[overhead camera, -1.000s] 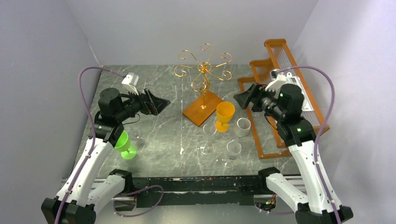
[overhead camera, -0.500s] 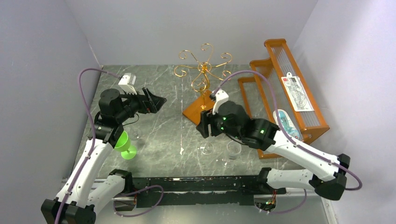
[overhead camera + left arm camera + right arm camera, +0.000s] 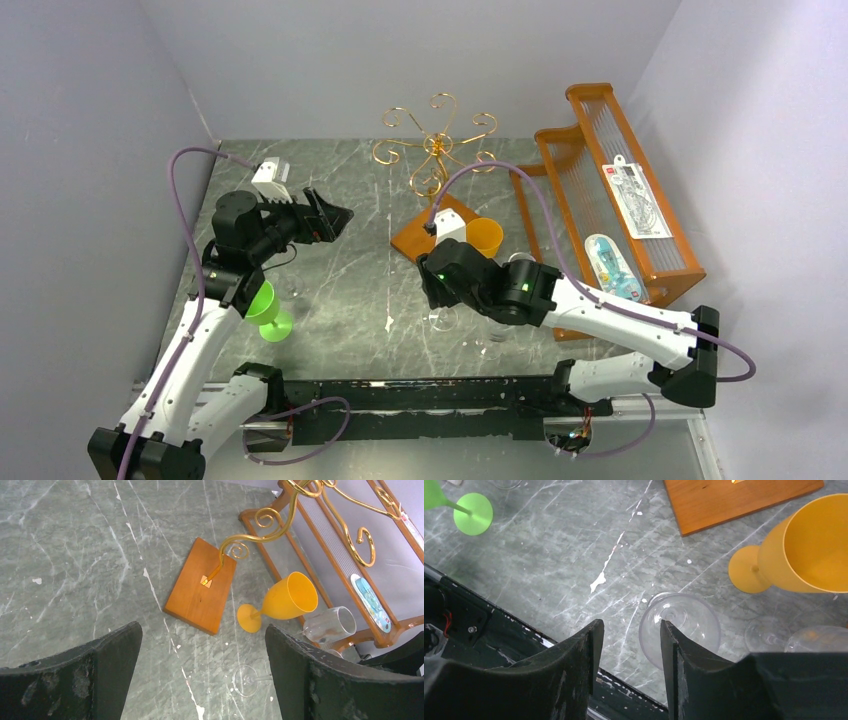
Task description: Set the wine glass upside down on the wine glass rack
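Note:
A clear wine glass [image 3: 689,622] stands upright on the marble table; only its foot [image 3: 443,318] shows in the top view, under my right arm. My right gripper [image 3: 630,630] points down at its mouth, partly open. One finger [image 3: 671,645] is over the bowl, the other is outside the rim, and the glass wall lies between them, not squeezed. The wine glass rack has gold scroll arms [image 3: 437,145] on a brown wooden base [image 3: 432,232], behind the glass. My left gripper [image 3: 335,215] hovers wide open over the left of the table, empty, its fingers [image 3: 117,655] framing the rack base [image 3: 200,590].
An orange goblet [image 3: 485,238] stands right of the rack base. Two more clear glasses [image 3: 497,320] [image 3: 520,265] are beside it. A green goblet [image 3: 268,310] is near the left arm. The orange slatted shelf [image 3: 610,190] with packets fills the right side.
My right arm has swung from the shelf at the right to the table's middle and come down over the clear glass, its jaws narrowing. The left arm has barely moved.

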Controlling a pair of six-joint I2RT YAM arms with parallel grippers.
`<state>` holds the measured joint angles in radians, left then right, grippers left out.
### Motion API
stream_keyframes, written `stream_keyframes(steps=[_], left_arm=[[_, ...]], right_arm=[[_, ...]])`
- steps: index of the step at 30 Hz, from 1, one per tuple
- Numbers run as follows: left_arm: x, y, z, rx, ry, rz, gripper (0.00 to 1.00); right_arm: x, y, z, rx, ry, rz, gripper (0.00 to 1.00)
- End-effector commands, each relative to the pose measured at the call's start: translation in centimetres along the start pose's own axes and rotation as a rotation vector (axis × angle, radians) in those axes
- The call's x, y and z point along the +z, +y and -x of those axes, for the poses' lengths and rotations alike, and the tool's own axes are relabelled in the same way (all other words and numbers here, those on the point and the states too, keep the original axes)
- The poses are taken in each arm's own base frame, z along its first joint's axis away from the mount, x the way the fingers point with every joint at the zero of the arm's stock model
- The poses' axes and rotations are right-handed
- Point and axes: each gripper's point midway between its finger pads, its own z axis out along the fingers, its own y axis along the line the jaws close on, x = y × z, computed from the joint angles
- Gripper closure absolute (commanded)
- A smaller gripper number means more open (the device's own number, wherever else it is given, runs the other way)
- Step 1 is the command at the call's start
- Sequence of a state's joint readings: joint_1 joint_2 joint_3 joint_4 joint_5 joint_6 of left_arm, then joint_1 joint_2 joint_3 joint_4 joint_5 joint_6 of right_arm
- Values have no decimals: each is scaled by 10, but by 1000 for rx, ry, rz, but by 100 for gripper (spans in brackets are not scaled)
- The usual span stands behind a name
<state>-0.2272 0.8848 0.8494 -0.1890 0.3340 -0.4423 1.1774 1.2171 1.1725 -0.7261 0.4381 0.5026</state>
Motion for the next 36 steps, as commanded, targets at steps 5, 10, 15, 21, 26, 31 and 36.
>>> stream_keyframes(steps=[5,10,15,21,26,31,36], left_arm=[[-1,5,-9,1,22,21,3],[-2,-1,-17,-49,31,-18,3],[3,-7,-37,-172,59,-80,3],[3,-4,-60,-361,159,-32,3],[-9,-21,-54,-521,260,11,3],[-18,-36,-45,-682,254,0,3],[-23,-36,-48,-862,207,8,3]], right_arm=[[-3,-2,4,30,-30,-13,57],[6,-1,-7,21,-2,-21,72],[11,1,-5,10,-20,-16,84],[8,1,14,-15,-103,-8,100],[-14,12,57,-22,-309,102,100],[-42,28,96,-11,-553,250,100],[-54,39,118,-56,-731,315,100]])
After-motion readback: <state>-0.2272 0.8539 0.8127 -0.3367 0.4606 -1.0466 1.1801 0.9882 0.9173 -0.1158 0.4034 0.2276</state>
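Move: The right hand hovers at the rim of the clear wine glass: the glass's middle is about 4 cm to its right, 1 cm ahead and some 10 cm below. The orange goblet stands about 12 cm ahead and 11 cm to the right, and another clear glass about 6 cm ahead and 18 cm right. The rack's wooden foot is roughly 21 cm ahead, 2 cm left and 19 cm below. From the left hand the wine glass lies about 11 cm back, 20 cm right and 16 cm lower. The right fingers close until they pinch the wall of the wine glass's bowl at the rim, one inside and one outside, sinking barely 1 cm; then they lift the glass about 8 cm, drifting slightly left, while the wrist tips up and its left side rises, some 20 degrees each. The left hand, still wide open, sinks over 5 cm and climbs back most of the way, easing 4 cm back and 3 cm right as it rolls left side down and tips down nearly 30 degrees. ##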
